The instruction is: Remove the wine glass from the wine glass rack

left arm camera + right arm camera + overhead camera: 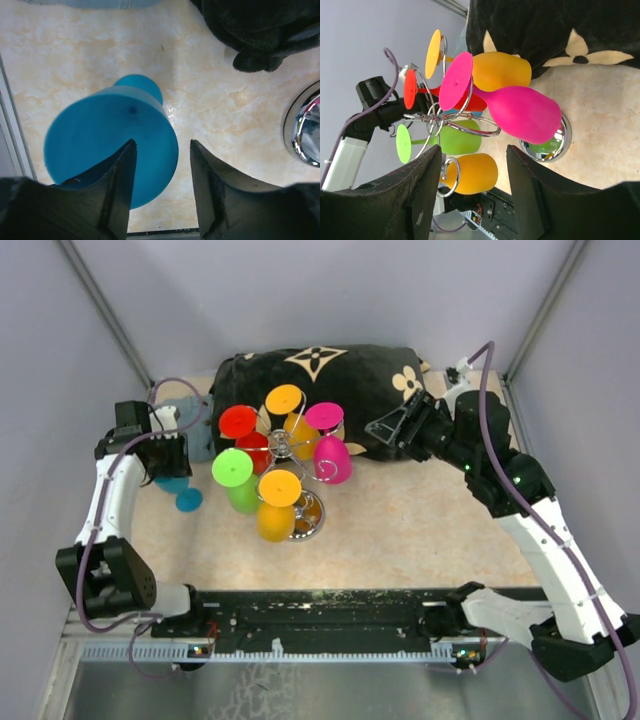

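The wine glass rack (283, 448) stands mid-table on its shiny round base (311, 516), with several coloured wine glasses hanging from it: red (240, 423), orange (285, 400), magenta (331, 455), green (233, 469) and yellow-orange (277, 502). A blue wine glass (186, 498) rests on the table left of the rack, right under my left gripper (172, 468). In the left wrist view the blue glass (100, 135) lies below the open left gripper (162, 144), not gripped. My right gripper (475, 149) is open and empty, facing the magenta glass (520, 112) from the right.
A black cushion with beige flower prints (330, 370) lies behind the rack, close to my right gripper (382, 429). A pale blue cloth (192, 412) sits at the back left. The rack's base (305, 130) shows at the right edge of the left wrist view.
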{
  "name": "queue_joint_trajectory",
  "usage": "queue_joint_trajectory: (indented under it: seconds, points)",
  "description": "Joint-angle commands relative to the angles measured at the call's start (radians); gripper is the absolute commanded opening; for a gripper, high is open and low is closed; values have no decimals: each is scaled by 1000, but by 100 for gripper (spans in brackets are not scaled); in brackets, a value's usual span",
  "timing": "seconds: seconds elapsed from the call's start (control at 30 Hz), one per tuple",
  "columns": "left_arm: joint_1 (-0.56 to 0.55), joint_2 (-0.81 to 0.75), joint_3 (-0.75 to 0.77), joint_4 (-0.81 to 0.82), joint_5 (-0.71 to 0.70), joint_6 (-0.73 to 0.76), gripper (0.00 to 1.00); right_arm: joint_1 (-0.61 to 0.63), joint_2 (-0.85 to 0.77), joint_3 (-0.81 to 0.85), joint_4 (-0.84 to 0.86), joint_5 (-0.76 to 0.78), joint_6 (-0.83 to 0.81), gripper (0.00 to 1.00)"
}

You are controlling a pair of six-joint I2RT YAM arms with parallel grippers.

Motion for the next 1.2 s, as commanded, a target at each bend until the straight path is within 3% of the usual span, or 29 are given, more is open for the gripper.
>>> queue_joint_trajectory:
  seconds: [0.0, 0.23, 0.6, 0.9, 1.17]
  points:
    - [5, -11, 76, -41, 37, 16, 57, -1, 23, 16, 64, -18, -3, 55]
    - [6, -55, 156, -97, 55, 10, 69, -16, 104, 89, 78, -51, 19, 57]
    - [5, -136, 212, -135, 77, -19, 87, -108, 269, 150, 220, -299, 95, 57]
    - [5, -168, 258, -188, 124, -39, 99, -220, 311, 95, 332, -481, 140, 56]
    - [5, -166, 363, -236, 146, -59, 100, -220, 378, 59, 462, -602, 219, 52]
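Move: Around the blue glass's rim, the left hand has its fingers astride the right wall; the glass's middle is about 4 cm left, 1 cm back and 8 cm below. The denim cloth lies roughly 14 cm ahead of that hand and 1 cm left; the pink glass hangs 36 cm right, level ahead and 15 cm higher. From the right hand the pink glass is 11 cm left, 3 ahead, 8 below, the back orange glass 18 left, 7 ahead. Rising some 13 cm, the left hand clears the upright blue glass, drawing one finger out of its bowl, while its fingers spread from half to fully open and tip up about 15 degrees. The half-open right hand reaches forward roughly 9 cm and 4 cm left, near the rack's pink glass, rolling its left side up and turning counter-clockwise by about 15 degrees each. ##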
